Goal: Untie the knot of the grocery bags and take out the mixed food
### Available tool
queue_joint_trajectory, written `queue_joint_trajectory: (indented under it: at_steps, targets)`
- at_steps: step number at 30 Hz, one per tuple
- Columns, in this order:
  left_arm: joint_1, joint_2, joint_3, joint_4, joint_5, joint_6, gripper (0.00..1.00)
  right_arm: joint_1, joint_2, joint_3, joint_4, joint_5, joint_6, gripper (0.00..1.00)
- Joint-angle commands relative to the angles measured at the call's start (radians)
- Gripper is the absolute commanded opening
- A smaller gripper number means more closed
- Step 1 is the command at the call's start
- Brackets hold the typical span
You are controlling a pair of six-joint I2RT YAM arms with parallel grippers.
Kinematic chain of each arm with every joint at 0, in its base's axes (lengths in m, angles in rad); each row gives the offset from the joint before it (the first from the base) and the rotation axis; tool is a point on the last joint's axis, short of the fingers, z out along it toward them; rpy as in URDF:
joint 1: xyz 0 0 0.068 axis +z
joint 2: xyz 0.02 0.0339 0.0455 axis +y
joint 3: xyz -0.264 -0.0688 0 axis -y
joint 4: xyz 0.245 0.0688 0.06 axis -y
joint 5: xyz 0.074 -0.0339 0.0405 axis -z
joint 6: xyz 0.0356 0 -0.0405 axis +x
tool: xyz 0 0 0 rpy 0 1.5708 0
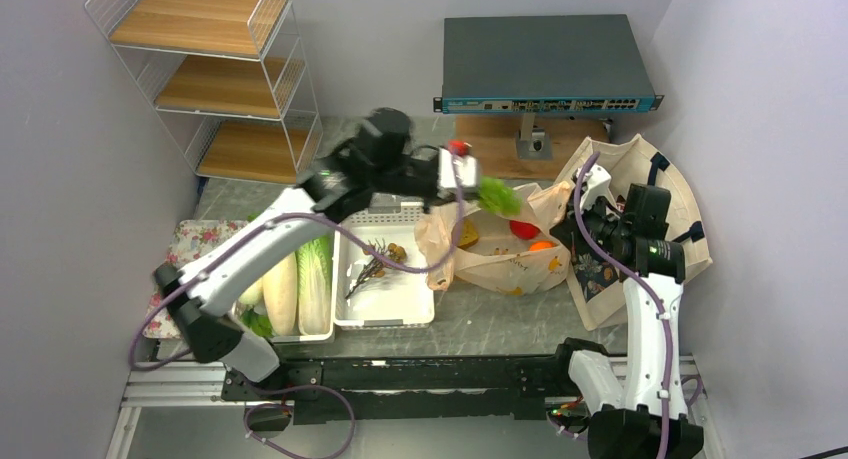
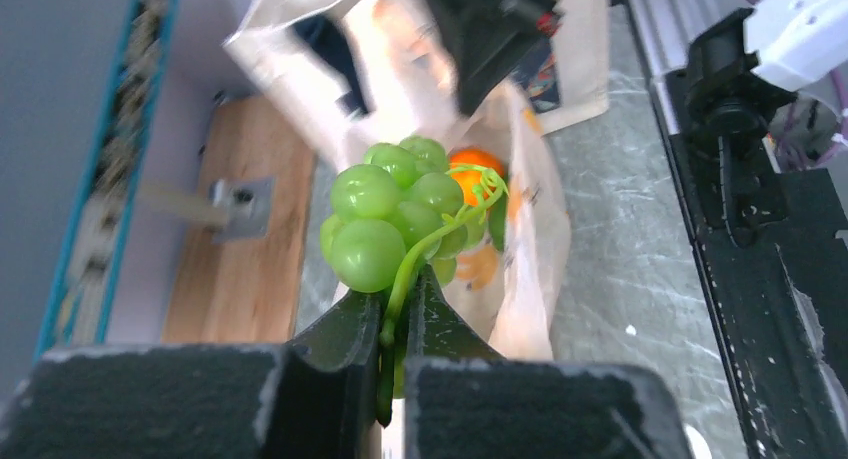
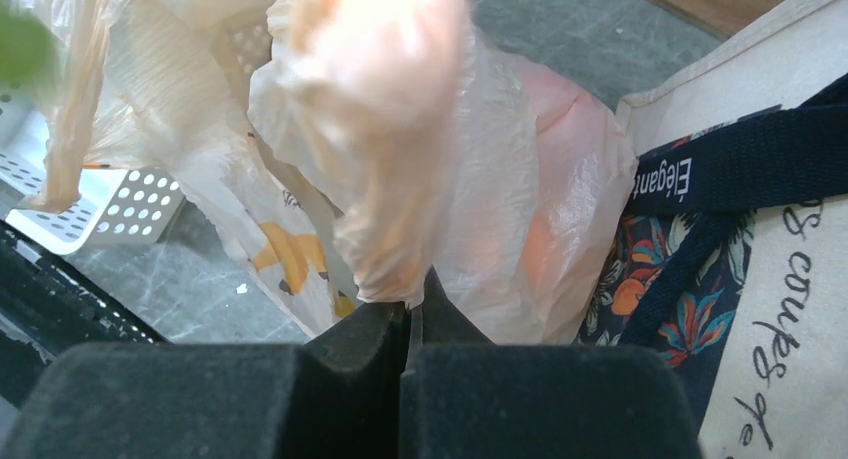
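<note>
My left gripper (image 1: 482,192) (image 2: 400,311) is shut on the stem of a bunch of green grapes (image 1: 497,195) (image 2: 388,219), held just above the open mouth of the peach-beige plastic bag (image 1: 500,264) (image 2: 530,249). An orange (image 1: 540,246) (image 2: 476,165) and a red apple (image 1: 522,229) lie inside the bag. My right gripper (image 1: 572,222) (image 3: 408,314) is shut on a bunched fold of that bag (image 3: 400,139), holding its right edge up. The cream tote (image 1: 645,194) (image 3: 790,309) with navy straps lies just right of it. The knot is not in view.
Two white trays sit left of the bag: one (image 1: 300,334) holds cabbage (image 1: 314,274) and a white radish (image 1: 280,294), the other (image 1: 400,314) (image 3: 110,204) holds brown nuts (image 1: 385,254). A wire shelf (image 1: 215,69) and a network switch (image 1: 545,64) stand at the back.
</note>
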Motion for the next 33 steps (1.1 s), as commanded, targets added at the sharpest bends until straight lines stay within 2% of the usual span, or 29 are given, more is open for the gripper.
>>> queue_joint_trajectory:
  at_steps: [1,6,10,14,17,23,33]
  targets:
    - [0.211,-0.221,-0.135,-0.007,0.029,-0.206,0.0,0.002,-0.047,-0.007,0.073,-0.033,0.005,0.0]
    - [0.396,-0.384,-0.391,-0.148,-0.068,-0.036,0.0,0.003,-0.063,-0.011,0.074,-0.074,0.0,0.0]
    - [0.411,-0.429,-0.588,-0.158,-0.15,0.096,0.0,0.002,-0.05,-0.008,0.066,-0.104,-0.005,0.0]
    - [0.411,-0.412,-0.699,-0.153,-0.196,0.175,0.01,0.002,-0.047,0.009,0.016,-0.128,-0.061,0.0]
    - [0.402,-0.414,-0.743,-0.156,-0.159,0.212,0.07,0.003,-0.061,0.008,-0.005,-0.141,-0.094,0.0]
    - [0.398,-0.41,-0.775,-0.138,-0.17,0.238,0.01,0.002,-0.078,0.001,-0.055,-0.129,-0.14,0.0]
    - [0.403,-0.443,-0.654,-0.18,-0.111,0.182,0.0,0.002,-0.079,0.002,-0.058,-0.124,-0.129,0.0]
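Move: The left hand holds the green grapes high beside the grocery bag. The white basket they are headed for has its middle about 17 cm to the left, 6 cm ahead and 34 cm below. The brown sprigs in it lie some 18 cm left and 5 cm ahead. The open bag stands about 8 cm right and 8 cm ahead, the produce basket some 37 cm left and 3 cm ahead. From the right hand, the white basket is about 37 cm left, 5 cm ahead and 20 cm lower. Still pinching the grapes, the left hand swings some 23 cm left, away from the bag and over the white basket. It rises slightly and edges forward at first, then sinks, ending about 20 cm lower and stopping there, fingers shut. The wrist tips down and turns counter-clockwise by roughly 25 degrees. The right hand keeps its pinch on the bag's rim, easing 2 cm back and slightly left. ##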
